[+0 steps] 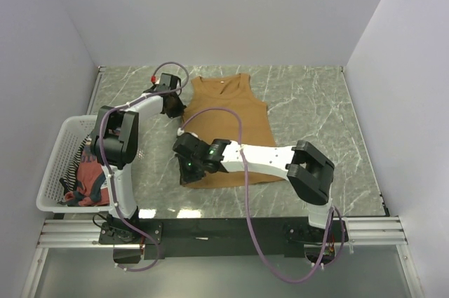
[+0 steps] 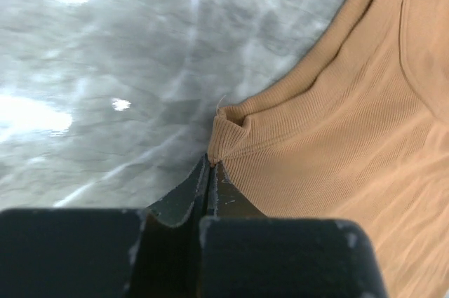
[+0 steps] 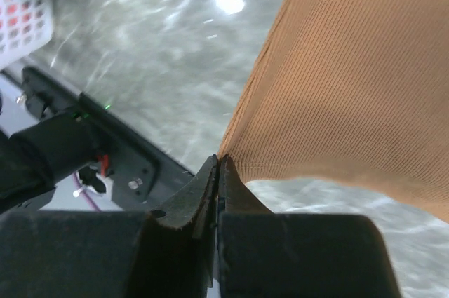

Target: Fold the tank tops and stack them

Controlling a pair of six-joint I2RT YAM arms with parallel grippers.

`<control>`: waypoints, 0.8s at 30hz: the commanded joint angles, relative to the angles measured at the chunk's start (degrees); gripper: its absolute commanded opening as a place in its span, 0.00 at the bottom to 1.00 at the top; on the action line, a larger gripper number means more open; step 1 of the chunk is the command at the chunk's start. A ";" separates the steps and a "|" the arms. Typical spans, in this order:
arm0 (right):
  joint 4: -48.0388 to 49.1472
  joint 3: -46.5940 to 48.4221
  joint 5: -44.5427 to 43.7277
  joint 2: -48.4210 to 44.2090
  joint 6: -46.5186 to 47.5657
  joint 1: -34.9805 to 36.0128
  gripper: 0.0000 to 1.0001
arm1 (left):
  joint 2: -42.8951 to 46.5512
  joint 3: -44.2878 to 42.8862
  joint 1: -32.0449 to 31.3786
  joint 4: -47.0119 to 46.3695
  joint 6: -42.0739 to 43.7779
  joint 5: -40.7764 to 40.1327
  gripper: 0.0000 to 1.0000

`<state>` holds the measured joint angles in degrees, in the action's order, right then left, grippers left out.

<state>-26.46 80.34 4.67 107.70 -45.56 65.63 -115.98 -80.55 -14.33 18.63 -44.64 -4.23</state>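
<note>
The tan-brown tank top [image 1: 228, 126] lies spread flat on the marble table, neck toward the far wall. My left gripper [image 1: 178, 104] is at its left underarm; in the left wrist view the left gripper [image 2: 212, 165] is shut on the underarm's bunched corner [image 2: 231, 126]. My right gripper [image 1: 184, 165] is at the top's near left corner; in the right wrist view the right gripper [image 3: 219, 161] is shut on the hem corner of the tan cloth [image 3: 351, 87], lifted slightly. The rust-red tank top [image 1: 90, 177] lies crumpled in the basket, with dark striped cloth [image 1: 83, 149] beside it.
The white mesh basket [image 1: 57, 145] stands at the table's left edge, also seen in the right wrist view as the basket [image 3: 24, 3]. The left arm's base [image 3: 105, 151] is close to the right gripper. White walls enclose the table on three sides.
</note>
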 commanded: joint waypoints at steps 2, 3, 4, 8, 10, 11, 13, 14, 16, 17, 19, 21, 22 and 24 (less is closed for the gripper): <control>0.00 3.60 4.29 2.42 -0.58 2.75 0.00 | 4.98 1.36 1.67 1.05 -0.44 -5.61 0.01; 0.26 3.77 4.65 2.60 -0.76 2.93 0.00 | 5.24 1.80 1.93 1.14 -0.62 -5.79 0.01; 0.35 4.12 5.17 2.69 -0.84 2.84 0.00 | 6.20 2.76 2.28 1.32 -0.88 -6.66 0.01; -0.34 4.92 5.62 2.08 0.03 2.76 0.00 | 8.32 3.21 3.25 1.05 -0.89 -7.02 0.01; -0.44 3.79 4.83 0.50 0.47 2.05 0.00 | 8.76 1.64 2.99 1.32 -0.62 -5.89 0.00; 0.00 2.91 4.91 -0.29 0.47 1.62 0.00 | 8.76 1.02 2.64 1.49 -0.36 -5.70 0.00; 1.23 -0.16 5.00 -3.01 0.21 0.21 0.00 | 8.06 -1.87 1.94 2.72 -0.10 -5.79 0.01; 1.84 -1.14 5.00 -3.89 0.12 -0.32 0.00 | 7.62 -3.02 1.15 3.42 0.17 -6.05 0.01; 2.37 -3.24 5.00 -6.44 0.21 -1.89 0.00 | 5.78 -6.61 0.27 5.35 0.35 -6.14 0.01; 2.98 -5.34 5.00 -7.23 0.12 -2.25 0.00 | 5.25 -7.59 -0.69 5.80 0.35 -6.40 0.01; 3.60 -8.68 5.09 -9.78 0.12 -3.74 0.00 | 3.93 -9.96 -1.66 6.59 0.26 -6.76 0.01; 4.92 -10.98 5.18 -12.23 -0.23 -4.80 0.00 | 2.70 -11.37 -2.98 6.94 0.08 -7.02 0.00; 5.45 -13.43 5.35 -13.03 -0.32 -5.24 0.00 | 2.26 -12.77 -3.51 7.12 0.17 -7.19 0.01; 7.12 -15.72 5.71 -15.14 -0.75 -6.73 0.00 | 0.51 -14.27 -5.00 7.56 0.26 -7.28 0.01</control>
<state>-21.78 67.29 8.56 96.33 -45.65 59.59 -112.99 -91.26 -17.91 26.13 -44.64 -9.37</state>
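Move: Both closed grippers hold the tank top's left side, the left at the armhole's lower end, the right at the hem corner. The tank top's middle lies about 15 cm right and 7 cm back of the left gripper, with the left shoulder strap 4 cm right and 10 cm ahead of it. From the right gripper, that middle is roughly 15 cm right and 17 cm ahead; the right hem corner is some 32 cm straight right. All lie 1 to 3 cm below. Keep both pinches shut. First draw the held side outward: the left gripper about 4 cm left and slightly back, the right gripper back and a little left. Then reverse both towards the tank top's middle: bring the left up about 7 cm while swinging it right and forward, and the right some 7 cm right, with some forward and slightly up. ##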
